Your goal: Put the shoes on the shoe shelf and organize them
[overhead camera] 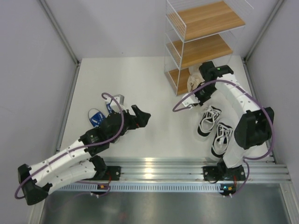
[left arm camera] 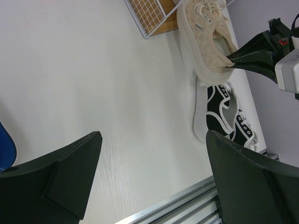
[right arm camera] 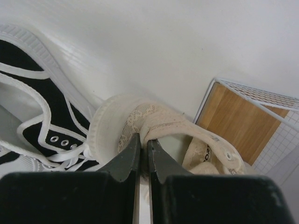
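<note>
My right gripper (right arm camera: 144, 140) is shut on the heel collar of a beige shoe (right arm camera: 163, 126). That beige shoe (overhead camera: 193, 80) is tilted with its toe at the bottom tier of the shoe shelf (overhead camera: 205, 18). My right gripper (overhead camera: 202, 89) is just beside the shelf's foot. Two black shoes (overhead camera: 209, 120) (overhead camera: 222, 139) lie side by side on the table under the right arm. A blue shoe (overhead camera: 96, 116) lies by the left arm, partly hidden by it. My left gripper (overhead camera: 142, 115) stands open over bare table, with nothing between its fingers (left arm camera: 74, 168).
The shelf's upper two wooden tiers (overhead camera: 205, 46) hold nothing. Grey walls with metal posts (overhead camera: 60, 37) close the table on the left, right and back. An aluminium rail (overhead camera: 154, 170) runs along the near edge.
</note>
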You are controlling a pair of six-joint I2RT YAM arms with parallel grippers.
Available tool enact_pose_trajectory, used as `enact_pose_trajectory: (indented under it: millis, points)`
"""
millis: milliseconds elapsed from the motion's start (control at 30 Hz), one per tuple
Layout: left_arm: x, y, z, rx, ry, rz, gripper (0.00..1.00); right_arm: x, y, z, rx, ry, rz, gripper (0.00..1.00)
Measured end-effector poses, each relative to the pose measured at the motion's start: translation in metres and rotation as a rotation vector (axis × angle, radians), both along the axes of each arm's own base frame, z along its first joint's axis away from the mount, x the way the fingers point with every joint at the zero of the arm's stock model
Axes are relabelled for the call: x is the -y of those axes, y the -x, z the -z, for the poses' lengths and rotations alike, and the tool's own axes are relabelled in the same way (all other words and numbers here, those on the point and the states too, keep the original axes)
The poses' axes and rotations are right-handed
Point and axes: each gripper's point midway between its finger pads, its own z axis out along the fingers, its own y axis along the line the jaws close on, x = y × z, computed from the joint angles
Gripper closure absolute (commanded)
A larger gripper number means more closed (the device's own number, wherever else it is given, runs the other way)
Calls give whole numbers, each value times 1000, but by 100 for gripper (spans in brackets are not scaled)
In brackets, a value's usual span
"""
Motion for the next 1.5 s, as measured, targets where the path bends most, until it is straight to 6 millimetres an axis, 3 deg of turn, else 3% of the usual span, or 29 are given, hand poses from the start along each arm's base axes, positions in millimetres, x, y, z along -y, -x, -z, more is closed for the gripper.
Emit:
enact_pose_trajectory:
  millis: [467,667,900,1133,1300,1433,1500]
  points:
    - [1,-14,11,-26,-11,-1,2,-18,-41,14,21,-41,-5,98]
    - [0,-15,13,-29,-5,1,2,-25,-50,22,21,-66,-10,87]
    - [-1,-14,24,-50,-17,8,2,-33,-60,23,57,-105,-22,59]
    - [0,-8,26,-55,-4,33,2,-19,-54,35,74,-118,5,51]
    - [0,-2,17,-38,25,58,2,-5,-50,6,165,-181,108,41]
    - [0,1,10,-23,46,75,2,-3,-44,-30,192,-279,319,35]
    - [-1,3,6,-14,54,79,2,-5,-40,-46,171,-345,427,26]
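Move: The right hand holds the second beige shoe by its heel rim, toe pointing out. Its spot, the bottom shelf's free left side, is about 11 cm ahead, 4 cm left and 6 cm lower. The first beige shoe stands about 13 cm ahead and 4 cm right; the nearer black shoe about 9 cm back and 6 cm right. From the left hand the spot is roughly 16 cm ahead, 22 cm right and well below. Forward about 6 cm, veering left and sinking slightly, the right hand feeds the held shoe toe-first onto the bottom shelf beside the first beige shoe. Its fingers then open and let go of the rim; the hand dips, shifts right and slightly back, then rises some 8 cm clear, twisting clockwise. The empty left hand merely dips about 3 cm and returns. ##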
